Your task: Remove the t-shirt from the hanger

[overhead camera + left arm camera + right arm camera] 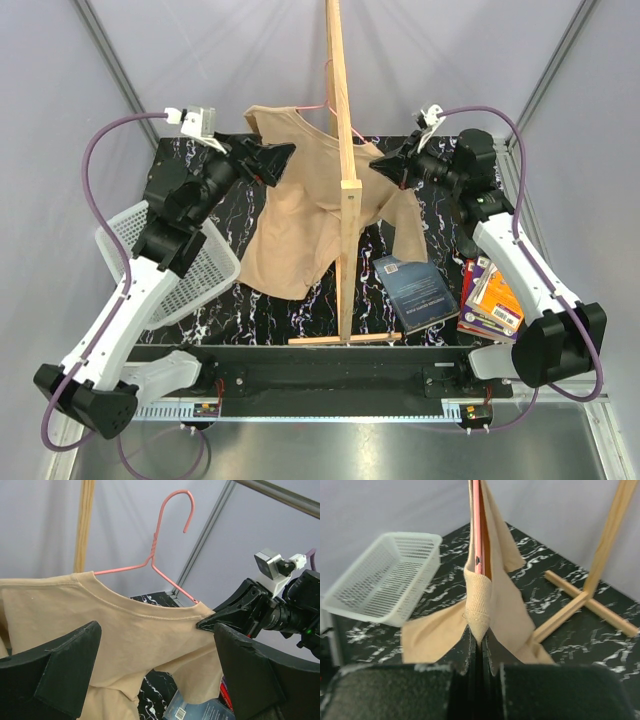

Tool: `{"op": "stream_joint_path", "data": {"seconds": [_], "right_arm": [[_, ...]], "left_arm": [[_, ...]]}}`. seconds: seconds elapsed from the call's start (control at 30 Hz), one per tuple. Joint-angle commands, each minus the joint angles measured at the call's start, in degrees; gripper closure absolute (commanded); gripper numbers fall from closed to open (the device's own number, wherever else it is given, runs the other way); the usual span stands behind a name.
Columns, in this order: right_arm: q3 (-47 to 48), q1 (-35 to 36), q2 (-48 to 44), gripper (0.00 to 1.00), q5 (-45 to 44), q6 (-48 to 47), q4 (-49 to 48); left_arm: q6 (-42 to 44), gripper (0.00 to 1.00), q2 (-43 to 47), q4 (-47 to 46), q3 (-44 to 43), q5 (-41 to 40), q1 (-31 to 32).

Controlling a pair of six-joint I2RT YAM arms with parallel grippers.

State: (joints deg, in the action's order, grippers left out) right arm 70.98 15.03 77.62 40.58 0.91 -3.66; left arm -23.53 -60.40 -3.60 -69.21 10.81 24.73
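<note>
The tan t-shirt hangs on the pink wire hanger, whose hook is off the wooden pole stand. My left gripper is open at the shirt's left shoulder. In the left wrist view its gripper has wide-apart fingers framing the shirt without touching it. My right gripper is shut on the shirt's right shoulder end by the collar. In the right wrist view the gripper pinches the folded cloth just below the hanger wire.
A white mesh basket sits at the table's left, also seen in the right wrist view. A blue book lies right of the stand's base. A stack of books lies at the right edge.
</note>
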Motion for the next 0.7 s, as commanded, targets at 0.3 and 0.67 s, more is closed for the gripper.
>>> {"op": "stream_joint_path", "data": {"seconds": [0.3,0.67], "right_arm": [[-3.6,0.4,-2.7,1.0,12.2,14.1,-0.7],[-6.5,0.6,-2.8,1.0,16.8,14.7,0.1]], "left_arm": [[-4.6,0.01,-10.6,-3.9,-6.4,9.7,-2.6],[-9.3,0.03,-19.4,-9.2,-7.7,13.5,-2.8]]}}
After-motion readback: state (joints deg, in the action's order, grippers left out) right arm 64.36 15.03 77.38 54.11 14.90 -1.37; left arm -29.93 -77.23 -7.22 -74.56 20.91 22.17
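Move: With the left gripper empty and wide open, the hanger's neck below its hook lies about 14 cm ahead, 9 cm to the right and 6 cm above it. The shirt's free left shoulder is also some 14 cm ahead, 6 cm to the left and 3 cm up; the held shoulder is roughly 3 cm ahead, 19 cm right and 2 cm below. From the right gripper, the hanger's neck is about 11 cm ahead, 10 cm left and 8 cm above. Bring the left gripper, still wide open, about 6 cm forward with a similar sink and some 4 cm to the right, towards the hanger's neck, tipping it slightly down and turning it a little clockwise. Keep the right fingers shut on the shirt shoulder and hanger end while drawing them back and down about 5 cm each, the wrist turning some 25 degrees. ##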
